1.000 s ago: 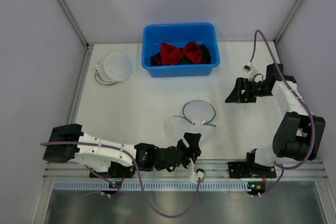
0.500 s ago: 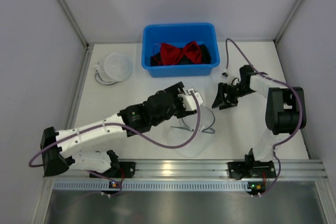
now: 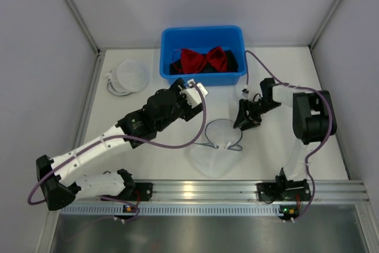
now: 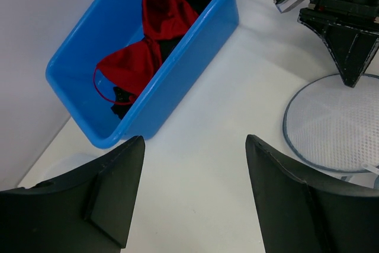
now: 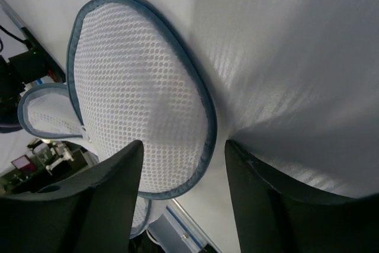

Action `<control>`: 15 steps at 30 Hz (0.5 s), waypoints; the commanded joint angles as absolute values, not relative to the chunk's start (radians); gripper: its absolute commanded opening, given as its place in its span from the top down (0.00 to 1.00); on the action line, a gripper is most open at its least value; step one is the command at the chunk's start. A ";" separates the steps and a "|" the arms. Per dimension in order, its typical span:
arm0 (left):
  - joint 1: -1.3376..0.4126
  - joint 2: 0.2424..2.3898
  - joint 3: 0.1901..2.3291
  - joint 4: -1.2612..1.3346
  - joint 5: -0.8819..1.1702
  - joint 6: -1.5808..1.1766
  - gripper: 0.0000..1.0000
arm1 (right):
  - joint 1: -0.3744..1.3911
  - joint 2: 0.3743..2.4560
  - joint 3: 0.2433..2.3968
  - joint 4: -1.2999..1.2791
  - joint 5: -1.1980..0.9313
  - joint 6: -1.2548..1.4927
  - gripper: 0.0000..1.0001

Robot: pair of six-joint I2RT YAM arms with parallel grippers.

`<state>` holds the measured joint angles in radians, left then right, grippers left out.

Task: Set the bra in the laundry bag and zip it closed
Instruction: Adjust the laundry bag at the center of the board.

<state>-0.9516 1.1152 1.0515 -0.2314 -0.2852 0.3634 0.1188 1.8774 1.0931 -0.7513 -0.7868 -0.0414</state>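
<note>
The red bra lies in the blue bin on top of a black garment; the left wrist view shows the bra too. The white mesh laundry bag lies unzipped near the front, its grey-rimmed flap spread flat. My left gripper hovers open just in front of the bin, nothing between its fingers. My right gripper is low at the flap's right edge. Its jaws are open and straddle the bag's rim without pinching it.
A second white round pouch with a cord lies at the back left. The blue bin's wall stands close ahead of my left gripper. The metal rail runs along the near edge.
My left arm swung up from the near edge to the front of the bin. My right arm swept left and down to the bag's rim, and its jaws narrowed.
</note>
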 commanded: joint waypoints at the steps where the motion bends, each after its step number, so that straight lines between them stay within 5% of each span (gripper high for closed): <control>1: -0.927 1.091 1.072 -0.216 -0.264 0.331 0.25 | 0.123 1.936 1.074 -0.779 -0.852 -0.054 0.45; 5: -0.905 1.101 1.083 -0.215 -0.255 0.318 0.25 | 0.121 1.979 1.104 -0.798 -0.926 -0.064 0.67; 7: -0.897 1.098 1.081 -0.216 -0.259 0.322 0.25 | 0.111 1.962 1.106 -0.796 -0.986 -0.066 0.83; 8: -0.894 1.097 1.078 -0.216 -0.259 0.312 0.25 | 0.098 1.950 1.106 -0.796 -1.009 -0.067 1.00; 15: -0.828 1.103 1.072 -0.216 -0.247 0.264 0.25 | -0.107 1.760 1.118 -0.719 -1.097 -0.008 1.00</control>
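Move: The laundry bag lies flat below and beside your right gripper, its middle roughly 8 cm to the left and 7 cm back, a couple of centimetres lower; its round end's outer rim already sits between the open fingers. The blue bin stands about 28 cm ahead and 15 cm left, with the red bra inside, about 27 cm ahead and 15 cm left. From the left gripper the bag is some 11 cm right, 7 cm back and 27 cm below. Shut the right gripper fully on the dark-trimmed rim of the laundry bag, easing down and back about a centimetre as it closes; then lift about 4 cm, drawing forward and a little right with the rim pinched, fingertips tilting some 10 degrees up. Meanwhile swing the open left gripper about 3 cm forward and left, away from the bag. ##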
